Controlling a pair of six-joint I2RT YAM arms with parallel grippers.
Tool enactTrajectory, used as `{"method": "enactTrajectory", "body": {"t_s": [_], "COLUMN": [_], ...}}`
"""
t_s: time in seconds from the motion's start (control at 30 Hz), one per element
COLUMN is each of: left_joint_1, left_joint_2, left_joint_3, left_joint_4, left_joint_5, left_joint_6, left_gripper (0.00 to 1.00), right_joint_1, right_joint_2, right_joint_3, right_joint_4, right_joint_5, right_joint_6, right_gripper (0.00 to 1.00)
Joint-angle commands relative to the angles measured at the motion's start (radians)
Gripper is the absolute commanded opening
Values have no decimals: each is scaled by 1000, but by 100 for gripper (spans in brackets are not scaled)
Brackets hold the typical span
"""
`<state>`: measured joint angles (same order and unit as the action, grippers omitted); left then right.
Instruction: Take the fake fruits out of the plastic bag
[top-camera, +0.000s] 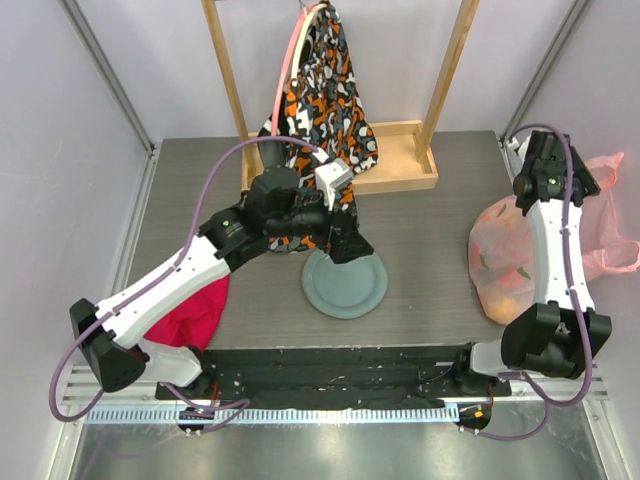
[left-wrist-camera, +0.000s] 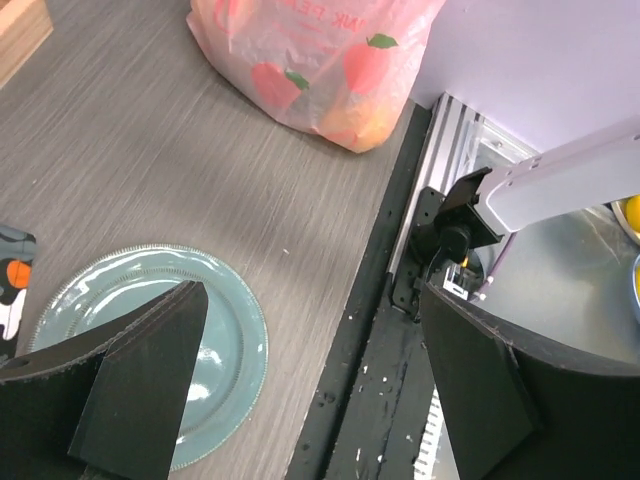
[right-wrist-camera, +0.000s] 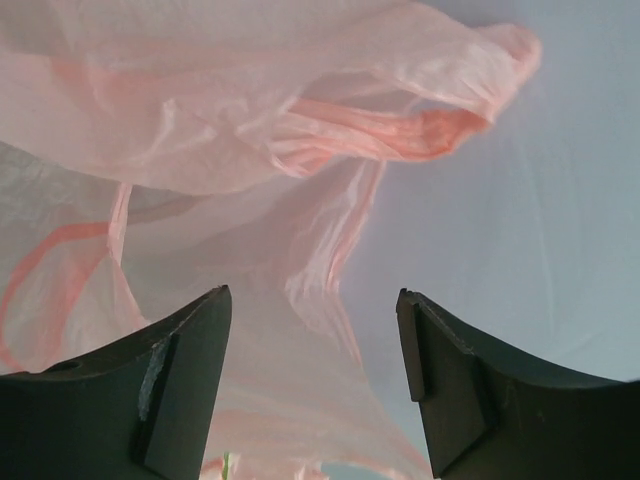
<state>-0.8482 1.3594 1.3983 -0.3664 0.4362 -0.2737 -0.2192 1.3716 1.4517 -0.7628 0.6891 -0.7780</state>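
Observation:
The pink plastic bag (top-camera: 500, 262) lies slumped at the table's right side, its handle loops (top-camera: 612, 232) spread toward the right wall. Orange lumps of the fake fruits (top-camera: 505, 303) show faintly through the film; the rest are hidden inside. My right gripper (top-camera: 580, 175) hovers by the bag's far end. In its wrist view the jaws (right-wrist-camera: 312, 300) are open, with crinkled bag film (right-wrist-camera: 250, 110) just beyond them and nothing pinched. My left gripper (top-camera: 345, 245) hangs open over the plate's far edge. Its wrist view (left-wrist-camera: 312, 300) looks across at the bag (left-wrist-camera: 310, 60).
A grey-green plate (top-camera: 345, 283) sits mid-table, also in the left wrist view (left-wrist-camera: 230, 340). A red cloth (top-camera: 190, 318) lies under my left arm. A patterned garment (top-camera: 320, 80) hangs from a wooden rack (top-camera: 400, 160) at the back. The right wall stands close behind the bag.

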Motion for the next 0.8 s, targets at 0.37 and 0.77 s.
{"method": "enactTrajectory", "body": {"t_s": [0.37,0.77], "left_joint_1": [354,406], "left_joint_2": [3,64], "left_joint_3": [-13,82], "left_joint_4": [-14,-106], "left_joint_5": [81,65], "left_joint_6": [54,188], "left_gripper": [93,92], "right_joint_1": [-57,251], "right_joint_2": [213,149], "right_joint_3": [-373,-244], "right_joint_4": [1059,898], "right_joint_5": [-16,-85], "right_joint_6": [-685,-477], "right_gripper": [68,1]}}
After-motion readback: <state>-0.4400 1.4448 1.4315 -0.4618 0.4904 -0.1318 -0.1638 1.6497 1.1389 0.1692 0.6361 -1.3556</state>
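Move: The right hand hangs open over the mouth of the plastic bag, whose far handle is about 11 cm ahead, 6 cm to its right and 10 cm below. The bag's near handle sits roughly 14 cm back and 14 cm right, equally low; the fruits bulge at the bottom some 12 cm back, 13 cm left and 26 cm down. From the left hand, the far handle is about 19 cm ahead, 53 cm right and 12 cm below. Reaching forward and down some 10 cm each way and a little to its right, the right hand closes on the bag's far handle and pinches the film, then carries on forward, rising slightly and swinging back left, its fingers turning counter-clockwise and tilting up nearer level. The open left hand leaves the air above the plate, going about 13 cm forward and 11 cm left towards the hanging cloth and turning counter-clockwise. ##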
